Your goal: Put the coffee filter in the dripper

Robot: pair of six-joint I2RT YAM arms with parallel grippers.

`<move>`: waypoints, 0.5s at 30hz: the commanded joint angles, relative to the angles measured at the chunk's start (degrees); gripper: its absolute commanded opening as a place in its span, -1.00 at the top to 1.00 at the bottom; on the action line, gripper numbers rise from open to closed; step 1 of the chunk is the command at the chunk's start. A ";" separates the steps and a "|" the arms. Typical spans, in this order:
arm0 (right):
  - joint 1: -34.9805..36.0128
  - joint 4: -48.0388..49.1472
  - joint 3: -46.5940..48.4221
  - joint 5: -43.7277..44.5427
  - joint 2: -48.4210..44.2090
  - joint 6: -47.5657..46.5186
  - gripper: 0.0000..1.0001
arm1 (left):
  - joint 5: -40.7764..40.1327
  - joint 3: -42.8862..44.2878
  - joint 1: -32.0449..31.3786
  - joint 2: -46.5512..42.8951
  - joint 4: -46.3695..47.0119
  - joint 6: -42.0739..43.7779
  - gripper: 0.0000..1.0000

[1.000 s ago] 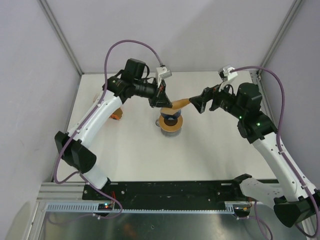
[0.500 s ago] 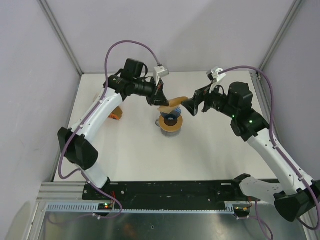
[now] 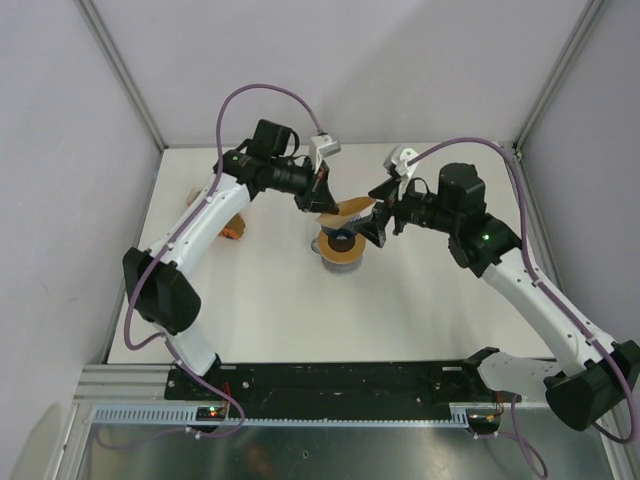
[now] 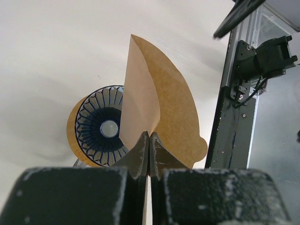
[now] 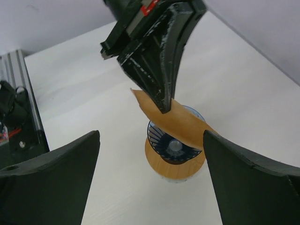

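Observation:
My left gripper [image 3: 322, 205] is shut on the pointed lower edge of the coffee filter [image 3: 352, 209], a light-brown paper cone whose fold stands partly spread in the left wrist view [image 4: 168, 108]. The filter hangs just above the dripper [image 3: 343, 241], a blue ribbed funnel [image 4: 101, 126]. My right gripper [image 3: 378, 222] is open close to the filter's right end. In the right wrist view its jaws stand wide on either side of the filter [image 5: 180, 124] and the dripper [image 5: 173, 145], with nothing held. The left fingers [image 5: 159, 70] pinch the filter from above.
The dripper sits in a flat wooden ring [image 5: 173, 166] on a pale vessel at the table's middle. An orange holder [image 3: 232, 228] shows behind the left arm at the table's left. An aluminium frame post [image 4: 234, 117] stands to the right in the left wrist view.
My right arm has swung left, bringing its open gripper up to the filter's right end. The left gripper has kept its grip and stayed almost in place above the dripper.

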 commanded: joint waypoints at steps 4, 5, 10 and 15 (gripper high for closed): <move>0.90 -6.50 1.32 -8.53 4.13 -14.79 -0.90 | 0.61 0.43 0.33 1.10 0.86 1.83 1.00; 1.16 -7.07 1.41 -8.63 4.54 -16.17 -0.88 | 0.76 0.31 0.33 1.11 0.82 1.90 0.99; 1.93 -8.74 1.51 -6.36 5.65 -21.18 -0.83 | 1.20 -0.48 0.34 0.84 0.79 2.44 1.00; 3.29 -7.99 1.51 -2.99 6.59 -25.15 -0.83 | 1.24 -1.66 0.33 0.52 0.78 3.39 0.99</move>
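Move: The left gripper already pinches the coffee filter, its middle about 4 cm to the right of that hand and 1 cm below. The dripper lies roughly 2 cm ahead of the left hand, 3 cm to its right and 8 cm down, with the glass pitcher under it. From the open right hand, the filter's middle is some 3 cm ahead, 6 cm left and 6 cm below; the dripper is about 5 cm ahead, 7 cm left and 13 cm below. Bring the open right gripper down about 6 cm beside the free end of the filter, drifting slightly left, while its fingers tip further down and swing counter-clockwise, some 10 to 15 degrees each; keep them wide apart. With the left gripper, keep the pinch on the filter and ease it down about 1.5 cm towards the dripper. ##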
